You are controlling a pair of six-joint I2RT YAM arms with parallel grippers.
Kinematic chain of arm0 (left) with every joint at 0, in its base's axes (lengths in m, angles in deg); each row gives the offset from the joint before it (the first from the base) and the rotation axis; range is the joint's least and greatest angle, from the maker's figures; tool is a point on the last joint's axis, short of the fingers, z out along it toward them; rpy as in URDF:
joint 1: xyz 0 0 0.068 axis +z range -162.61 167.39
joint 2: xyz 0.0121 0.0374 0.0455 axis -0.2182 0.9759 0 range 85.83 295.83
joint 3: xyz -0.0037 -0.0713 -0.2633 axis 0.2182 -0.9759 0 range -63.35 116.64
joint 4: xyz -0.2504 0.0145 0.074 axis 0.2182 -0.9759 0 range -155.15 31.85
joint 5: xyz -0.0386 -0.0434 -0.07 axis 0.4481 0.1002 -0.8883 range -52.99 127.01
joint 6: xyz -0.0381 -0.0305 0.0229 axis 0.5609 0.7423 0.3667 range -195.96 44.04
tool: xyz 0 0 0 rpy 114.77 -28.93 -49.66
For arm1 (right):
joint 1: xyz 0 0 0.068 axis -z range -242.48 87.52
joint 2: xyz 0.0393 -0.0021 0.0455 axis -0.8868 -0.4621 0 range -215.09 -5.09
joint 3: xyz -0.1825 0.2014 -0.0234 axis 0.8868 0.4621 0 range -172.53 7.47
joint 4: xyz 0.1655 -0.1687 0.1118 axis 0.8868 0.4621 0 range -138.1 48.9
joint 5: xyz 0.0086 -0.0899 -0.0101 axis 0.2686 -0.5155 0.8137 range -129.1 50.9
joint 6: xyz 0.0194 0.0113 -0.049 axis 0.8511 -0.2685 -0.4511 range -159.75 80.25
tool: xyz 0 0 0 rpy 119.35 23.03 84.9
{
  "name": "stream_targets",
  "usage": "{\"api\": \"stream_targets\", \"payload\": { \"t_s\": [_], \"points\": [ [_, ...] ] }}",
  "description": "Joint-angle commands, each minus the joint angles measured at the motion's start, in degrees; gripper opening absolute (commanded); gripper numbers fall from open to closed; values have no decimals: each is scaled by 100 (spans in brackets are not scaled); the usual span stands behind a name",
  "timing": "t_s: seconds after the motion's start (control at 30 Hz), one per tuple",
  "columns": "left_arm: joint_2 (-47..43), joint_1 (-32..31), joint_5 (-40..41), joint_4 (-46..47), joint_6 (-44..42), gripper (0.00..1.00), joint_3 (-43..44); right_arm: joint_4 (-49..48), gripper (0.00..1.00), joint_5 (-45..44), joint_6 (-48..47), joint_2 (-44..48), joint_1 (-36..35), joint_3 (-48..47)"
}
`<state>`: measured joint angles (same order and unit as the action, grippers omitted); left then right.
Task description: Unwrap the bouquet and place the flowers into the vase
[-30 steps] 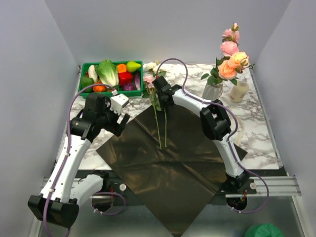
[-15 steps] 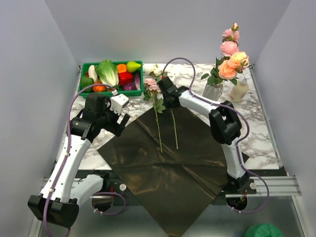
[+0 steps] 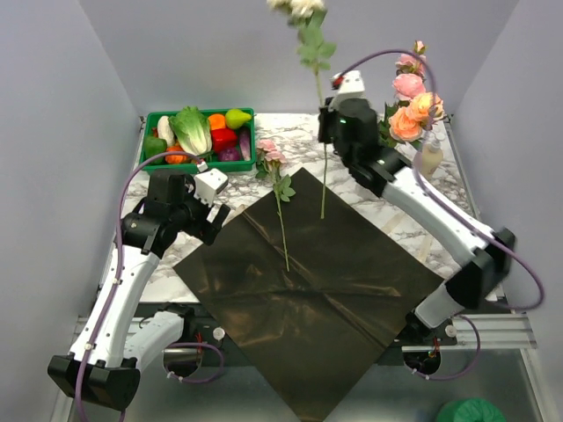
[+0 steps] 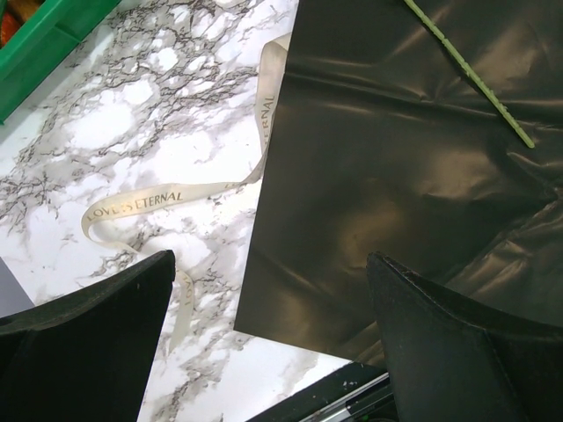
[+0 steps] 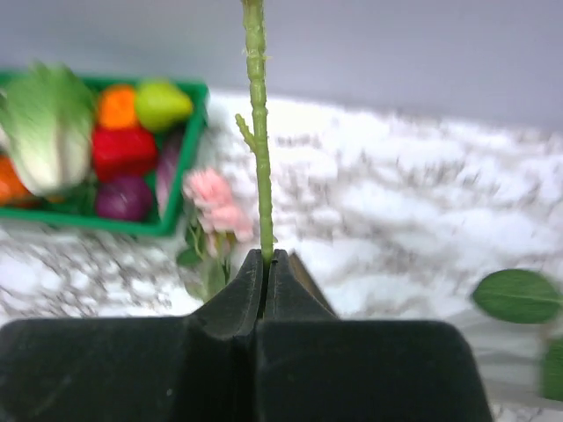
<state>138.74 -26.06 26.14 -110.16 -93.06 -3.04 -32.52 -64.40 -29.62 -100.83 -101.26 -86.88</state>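
Note:
The bouquet is undone: its dark paper (image 3: 308, 281) lies flat on the table, and a cream ribbon (image 4: 264, 114) lies beside it. My right gripper (image 3: 326, 132) is shut on the green stem (image 5: 256, 132) of a cream rose (image 3: 299, 7) and holds it upright, high above the paper's far corner. One pink rose (image 3: 268, 151) still lies on the paper. Other flowers (image 3: 409, 105) stand at the back right; the vase is hidden behind my right arm. My left gripper (image 4: 271, 264) hovers open over the paper's left edge, holding nothing.
A green crate (image 3: 252, 141) of toy vegetables sits at the back left. A small cream bottle (image 3: 430, 156) stands at the back right by the roses. The marble table's near edge shows under the left gripper.
My right gripper has shut on the cream rose's stem and lifted it off the paper, swinging up and to the right. The left arm has stayed put.

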Motion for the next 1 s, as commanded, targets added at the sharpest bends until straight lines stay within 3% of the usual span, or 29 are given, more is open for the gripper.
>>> {"api": "stream_targets", "payload": {
  "t_s": [0.0, 0.17, 0.37, 0.67, 0.97],
  "points": [
    [-122, 36, -20, -46, 49, 99, 130, -3136, 1, -361, -1538, 1487, -68, 925],
    [-131, 36, -64, 15, 84, 99, 68, -4103, 1, -783, -3507, 1568, -68, 435],
    [-131, 36, -38, 7, 76, 99, 103, -6238, 1, -889, -5116, 1621, 55, 1058],
    [-158, 36, 24, -2, -39, 99, 77, -7172, 1, -950, -5741, 1313, 494, 1304],
    [-114, 36, 15, 24, -82, 99, 95, -7296, 1, -1073, -5197, 1190, 872, 1700]
  ]
}}
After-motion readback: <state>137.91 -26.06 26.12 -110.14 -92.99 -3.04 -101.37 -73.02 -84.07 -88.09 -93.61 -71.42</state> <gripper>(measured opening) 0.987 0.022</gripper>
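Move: The right hand, already holding the white rose's stem, is headed for the vase: roughly 14 cm to its right, about level fore and aft, with the vase's middle some 18 cm below. The cream bottle stands about 12 cm right of the vase and 3 cm farther out. The last pink rose lies about 7 cm left of the hand, 5 cm back and 30 cm below. From the idle left hand, the vase is about 19 cm ahead, 37 cm right and 8 cm lower. Keeping the white rose's stem pinched in shut fingers, the right hand sweeps it quickly up some 26 cm, drawing a little back and to the right, then eases down slightly while carrying on rightward to above the vase, about 17 cm across in all. The wrist tips the fingers up by over 50 degrees, swinging the stem upright, and turns clockwise. ##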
